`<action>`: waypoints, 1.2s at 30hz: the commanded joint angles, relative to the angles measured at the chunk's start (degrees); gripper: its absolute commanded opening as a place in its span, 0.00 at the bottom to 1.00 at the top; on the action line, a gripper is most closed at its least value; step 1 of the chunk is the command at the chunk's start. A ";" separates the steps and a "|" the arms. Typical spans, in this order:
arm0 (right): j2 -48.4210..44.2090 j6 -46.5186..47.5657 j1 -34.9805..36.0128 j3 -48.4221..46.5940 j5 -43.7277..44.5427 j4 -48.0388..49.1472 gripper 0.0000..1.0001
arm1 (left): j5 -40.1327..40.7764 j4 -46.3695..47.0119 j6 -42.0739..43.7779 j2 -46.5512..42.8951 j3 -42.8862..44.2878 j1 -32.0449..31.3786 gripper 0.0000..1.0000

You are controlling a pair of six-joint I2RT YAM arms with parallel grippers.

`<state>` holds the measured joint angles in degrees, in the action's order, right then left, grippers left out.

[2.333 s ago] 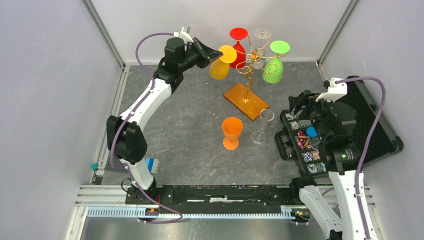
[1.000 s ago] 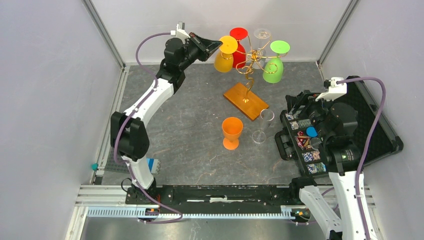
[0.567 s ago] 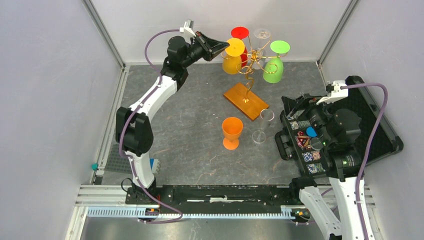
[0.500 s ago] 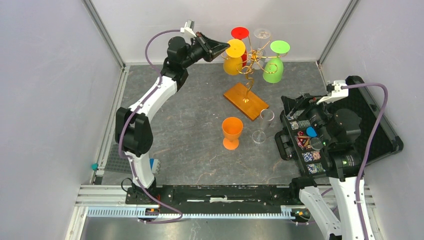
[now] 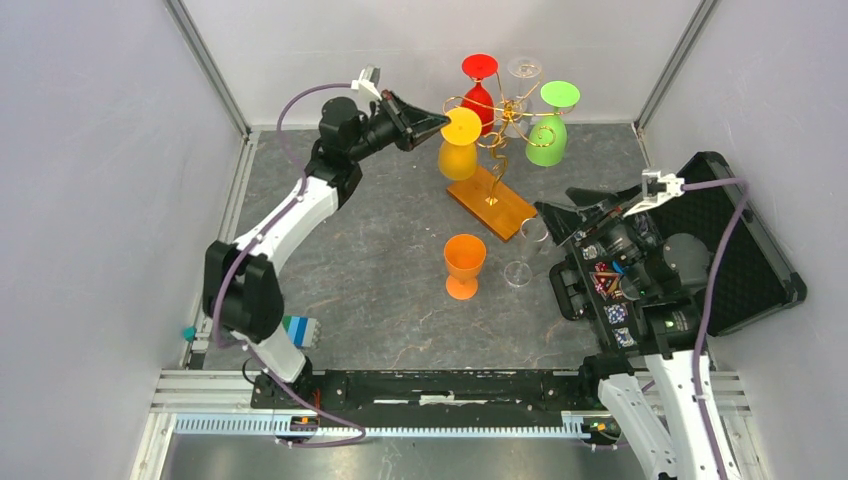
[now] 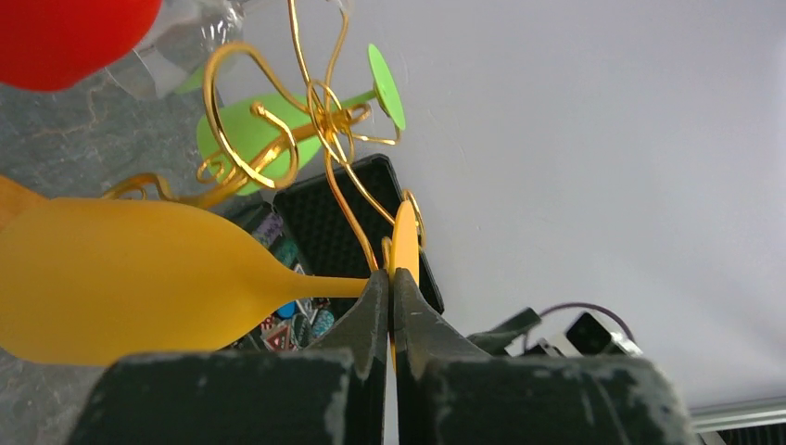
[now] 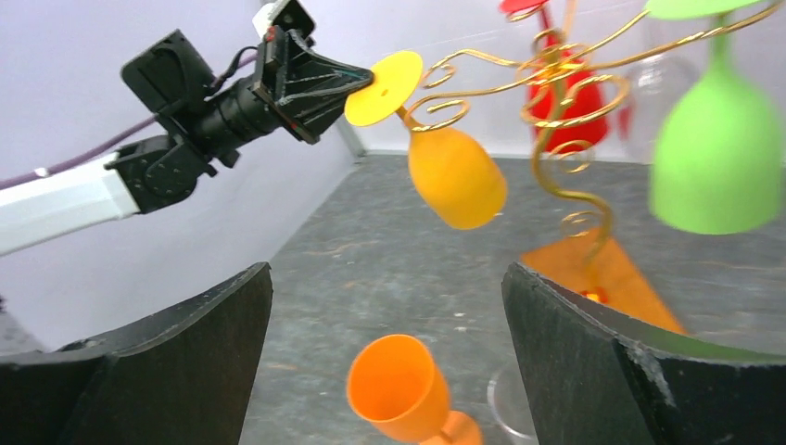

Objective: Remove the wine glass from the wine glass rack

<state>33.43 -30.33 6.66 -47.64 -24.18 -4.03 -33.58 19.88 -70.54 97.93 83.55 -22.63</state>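
A yellow wine glass (image 5: pixel 457 158) hangs tilted, bowl down, at the left side of the wine glass rack (image 5: pixel 497 140), a gold wire stand on an amber base (image 5: pixel 492 202). My left gripper (image 5: pixel 440 122) is shut on the rim of its flat foot (image 6: pixel 405 246). The stem runs beside a curled wire arm (image 7: pixel 443 116); whether they touch is unclear. Red (image 5: pixel 478 95), clear (image 5: pixel 523 70) and green (image 5: pixel 546 140) glasses hang on the rack. My right gripper (image 7: pixel 386 269) stands open and holds nothing, just right of the base.
An orange glass (image 5: pixel 464 265) and a clear glass (image 5: pixel 527 250) stand upright on the table in front of the rack base. An open black case (image 5: pixel 740 260) with poker chips lies at the right. A small blue and white object (image 5: pixel 300 328) sits by the left arm's base.
My left gripper has brought the yellow glass nearer, away from the red glass. The right arm has swung left toward the rack, and its jaws have opened wider.
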 commanded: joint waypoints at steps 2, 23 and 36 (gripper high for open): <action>1.23 -17.79 0.16 9.56 -10.33 25.27 0.98 | -1.45 4.83 -1.97 -12.44 -9.06 -0.13 0.02; 22.73 -37.48 24.69 10.82 0.98 67.34 0.97 | 4.15 7.63 -20.28 -40.00 -15.76 -0.13 0.02; 33.89 -38.88 32.06 3.23 4.63 83.42 0.92 | 3.17 12.47 -26.83 -42.16 -14.97 -0.18 0.02</action>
<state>66.94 -68.55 37.58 -41.85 -21.91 68.86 -30.04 29.91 -93.89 56.82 66.70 -22.61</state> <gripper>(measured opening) 0.930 0.029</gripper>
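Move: The left hand already pinches the yellow wine glass by its foot; the glass's middle is about 4 cm ahead, 4 cm right and 6 cm below that hand. The rack's hub is some 4 cm ahead and 11 cm right, the red glass about 10 cm ahead and 6 cm right. From the open right hand the yellow glass lies roughly 17 cm ahead, 14 cm left and slightly below, the green one about 19 cm straight ahead. Keeping the foot pinched, the left hand first draws the yellow glass back nearly level from the rack, then lifts as well, some 22 cm back, 19 cm up and 10 cm left in all, while the wrist rolls and tips about 30 degrees so its fingers, which point right, tilt upward. The right hand, still wide open, sweeps about 16 cm left, dipping a little before rising, and swings its fingers leftward and up to come in under the bowl, without closing on it. ##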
